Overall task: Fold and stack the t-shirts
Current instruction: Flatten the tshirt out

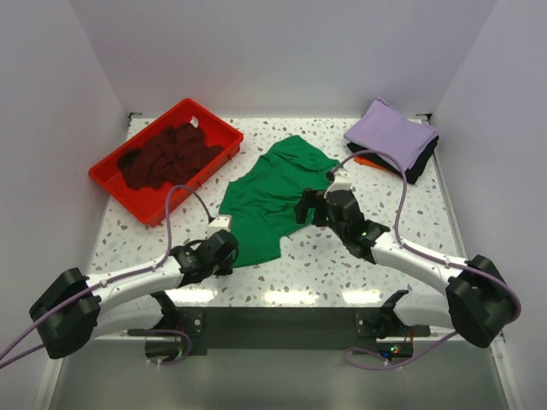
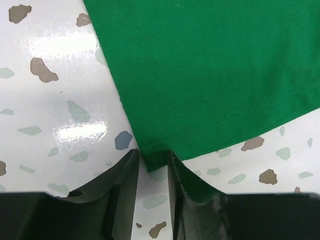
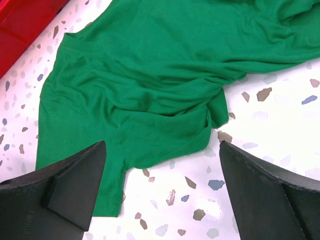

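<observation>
A bright green t-shirt [image 1: 273,192] lies spread and rumpled on the middle of the speckled table. My left gripper [image 1: 224,248] is down at its near hem corner. In the left wrist view the green shirt [image 2: 210,75] fills the upper right, and its corner tip pokes between the fingertips of the left gripper [image 2: 152,157]. Those jaws stand narrowly apart, with bare table showing between them. My right gripper [image 1: 309,207] hovers wide open over the shirt's right edge. The right wrist view shows the green shirt [image 3: 140,85] beyond the right gripper [image 3: 162,150], with nothing held.
A red tray [image 1: 111,179] at the back left holds a crumpled maroon t-shirt [image 1: 167,154]. At the back right a folded lavender t-shirt [image 1: 389,132] tops a black one [image 1: 423,158], with an orange edge [image 1: 372,162] showing below. White walls enclose the table.
</observation>
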{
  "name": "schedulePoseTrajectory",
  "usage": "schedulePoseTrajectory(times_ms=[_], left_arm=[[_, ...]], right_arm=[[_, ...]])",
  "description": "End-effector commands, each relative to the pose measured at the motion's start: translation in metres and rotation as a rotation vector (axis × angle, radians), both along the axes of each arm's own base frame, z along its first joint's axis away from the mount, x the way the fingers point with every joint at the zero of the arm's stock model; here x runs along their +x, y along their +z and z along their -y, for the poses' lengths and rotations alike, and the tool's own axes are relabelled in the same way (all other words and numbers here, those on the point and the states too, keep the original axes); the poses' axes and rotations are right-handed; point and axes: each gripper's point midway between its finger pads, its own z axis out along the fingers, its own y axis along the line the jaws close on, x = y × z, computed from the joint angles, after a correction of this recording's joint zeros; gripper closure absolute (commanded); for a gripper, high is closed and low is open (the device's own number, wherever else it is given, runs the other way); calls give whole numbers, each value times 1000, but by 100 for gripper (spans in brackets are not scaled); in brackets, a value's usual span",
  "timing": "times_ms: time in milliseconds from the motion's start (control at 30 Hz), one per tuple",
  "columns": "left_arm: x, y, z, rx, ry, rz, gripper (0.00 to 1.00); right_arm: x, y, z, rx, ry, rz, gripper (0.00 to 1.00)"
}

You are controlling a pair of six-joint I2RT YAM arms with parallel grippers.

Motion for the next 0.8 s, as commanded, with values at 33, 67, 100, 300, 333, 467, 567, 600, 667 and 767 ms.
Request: schedulePoseTrajectory(times_ms=[33, 67, 100, 300, 333, 467, 567, 600, 667, 767], left_arm=[[-2, -3, 2, -2, 18, -10, 82], [-1, -3, 2, -5, 22, -4, 88], [-1, -3, 1, -6, 27, -1, 93], [29, 22, 4, -16, 92, 134, 100], [44, 41, 7, -19, 123, 200, 100], [88, 108, 11, -64, 208, 387, 100], [125, 170, -4, -147, 275, 530, 100], [130, 185, -8, -143, 263, 571, 100], [141, 228, -27, -160, 334, 676, 100], [141, 274, -59, -142, 429, 790, 100]], right_arm=[[2, 10, 10, 10, -42, 39, 1], [1, 9, 11, 9, -40, 37, 1], [1, 11, 12, 11, -43, 40, 1], [-2, 5, 16, -1, -46, 33, 1], [-2, 2, 17, -8, -48, 28, 1], [0, -6, 16, -21, -48, 4, 1], [3, -10, 16, -23, -42, -12, 1], [4, -11, 16, -26, -41, -16, 2], [7, -13, 21, -36, -53, -24, 2], [8, -19, 25, -36, -63, -39, 3]])
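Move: The t-shirt's near-left corner already lies between the left hand's part-open fingertips, about 1 cm below the hand point. From that hand, the hem's other corner is roughly 12 cm right and 3 cm ahead, and the red bin's middle some 28 cm ahead and 20 cm left. From the right hand, the near-left corner lies about 14 cm back, 18 cm left and 12 cm below. Left hand pinches the corner, lifting it about 20 cm up, 13 forward; right hand eases right and down. ##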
